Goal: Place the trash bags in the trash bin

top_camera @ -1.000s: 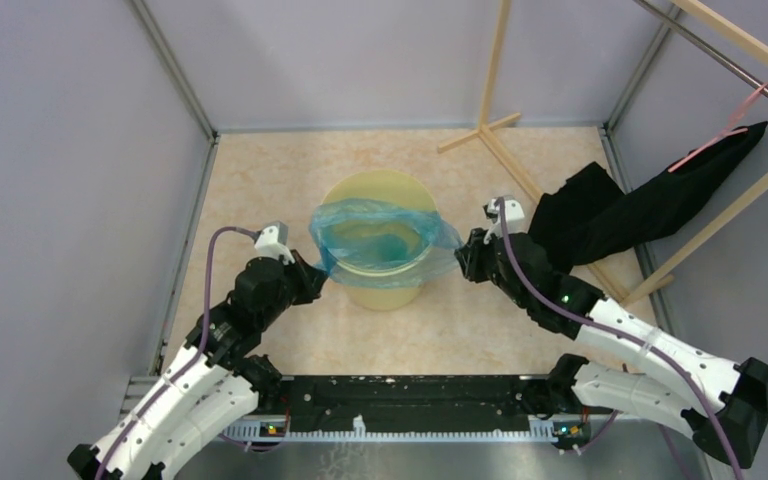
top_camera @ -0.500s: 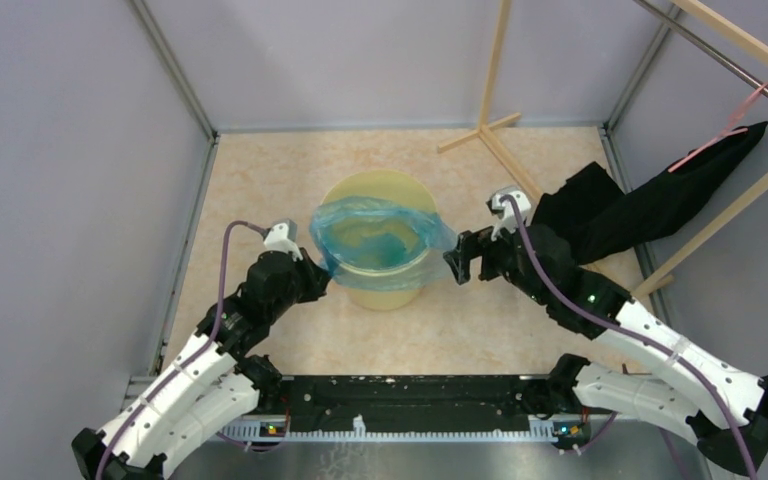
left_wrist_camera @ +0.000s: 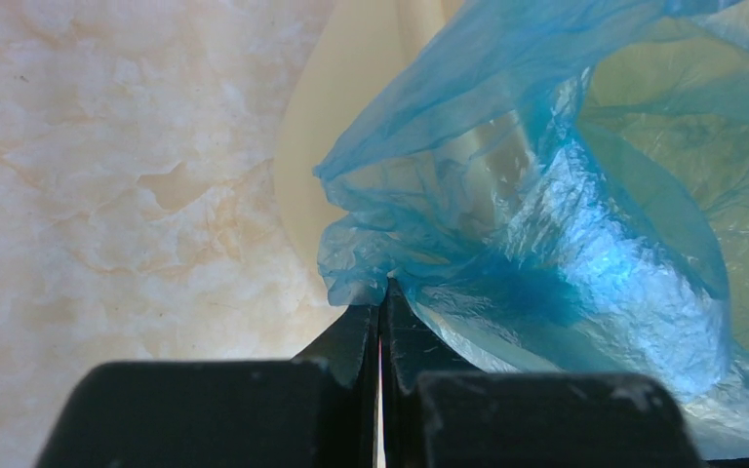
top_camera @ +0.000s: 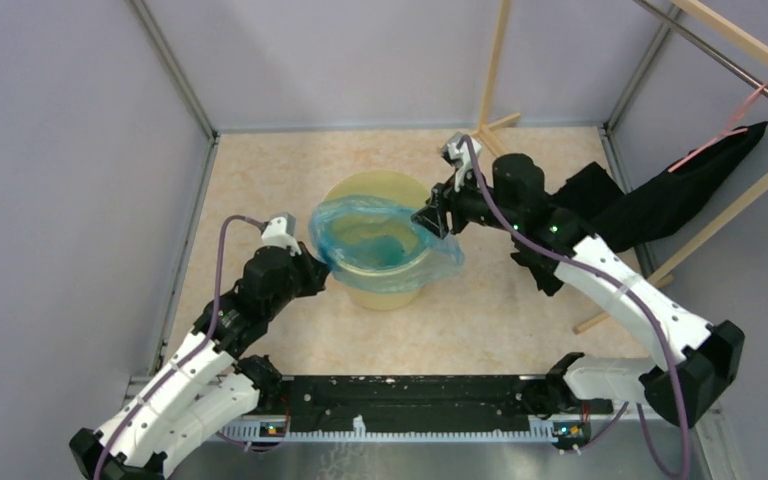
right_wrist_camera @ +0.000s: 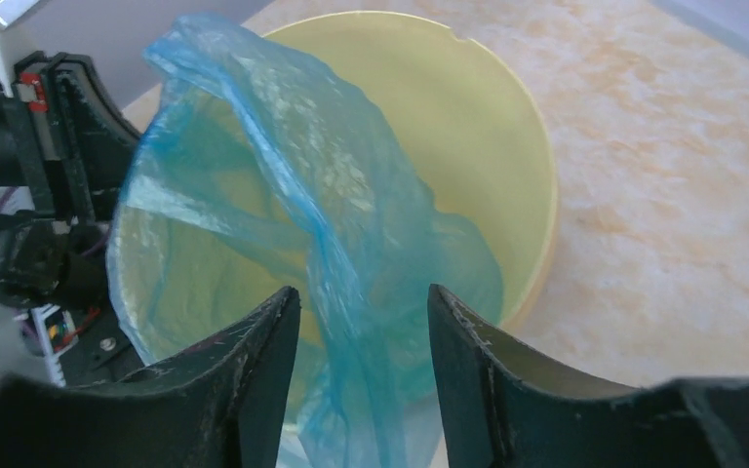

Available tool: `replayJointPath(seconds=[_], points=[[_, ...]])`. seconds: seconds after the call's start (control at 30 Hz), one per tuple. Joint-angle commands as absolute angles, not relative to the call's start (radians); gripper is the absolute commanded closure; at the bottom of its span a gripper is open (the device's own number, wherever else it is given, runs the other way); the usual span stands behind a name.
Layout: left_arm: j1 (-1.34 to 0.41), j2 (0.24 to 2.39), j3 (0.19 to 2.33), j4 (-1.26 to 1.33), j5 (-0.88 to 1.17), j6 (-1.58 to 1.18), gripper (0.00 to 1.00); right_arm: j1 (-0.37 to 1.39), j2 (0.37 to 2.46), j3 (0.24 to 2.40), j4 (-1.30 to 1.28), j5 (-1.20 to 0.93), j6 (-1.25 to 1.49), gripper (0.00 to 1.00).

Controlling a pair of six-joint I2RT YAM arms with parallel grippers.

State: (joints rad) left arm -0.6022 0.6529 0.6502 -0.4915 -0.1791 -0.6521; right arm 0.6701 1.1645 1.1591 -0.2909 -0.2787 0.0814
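The trash bin is a pale-yellow bucket standing mid-floor. The light-blue trash bag is spread across its mouth, and its right edge sags over the rim. My left gripper is at the bin's left side, shut on the bag's left edge. The left wrist view shows the fingertips pinching crumpled film beside the bin wall. My right gripper hovers over the bin's right rim, open. In the right wrist view a fold of bag hangs loose between its fingers, above the bin.
A black cloth hangs from a wooden rack at the right. The rack's wooden foot lies behind the bin. Grey enclosure walls close in on the left, back and right. My left arm shows across the bin in the right wrist view.
My right gripper let go of the bag's right edge, opened, and swung up and back over the bin's right rim. The freed edge slumped down. The left gripper kept its grip.
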Motion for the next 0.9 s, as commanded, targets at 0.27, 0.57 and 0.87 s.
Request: replayJointPath(seconds=[0.27,0.57,0.87], points=[[-0.601,0.684,0.712,-0.494,-0.209,-0.624,1.0,0.589,1.353,1.333,-0.135,-0.535,0.085,0.89],[-0.602,0.738,0.727,-0.482,-0.198,-0.633,1.0,0.463,1.48,1.331,0.011,-0.393,0.146,1.0],[-0.602,0.804,0.73,-0.432,-0.156,-0.645,1.0,0.436,1.618,1.295,0.253,-0.524,0.272,1.0]])
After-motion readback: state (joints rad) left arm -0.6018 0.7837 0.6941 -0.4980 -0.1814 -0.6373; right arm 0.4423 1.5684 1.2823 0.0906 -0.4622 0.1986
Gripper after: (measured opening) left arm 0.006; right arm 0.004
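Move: The loose edge of the trash bag hangs just off the right gripper's open fingertips, about 4 cm to its left, level front to back and a couple of centimetres lower. The trash bin's middle is some 10 cm to the right gripper's left, 5 cm ahead and 19 cm down. The left gripper, still pinching the bag, has that loose edge roughly 18 cm to its right, 5 cm ahead and 10 cm higher. Slide the right gripper about 4 cm left and close it fully on the loose edge of the trash bag. Then draw that edge forward, some 13 cm, along the bin's right side towards its far-right rim, easing back right and sinking slightly towards the end. Keep the left gripper's pinch, nearly still. ##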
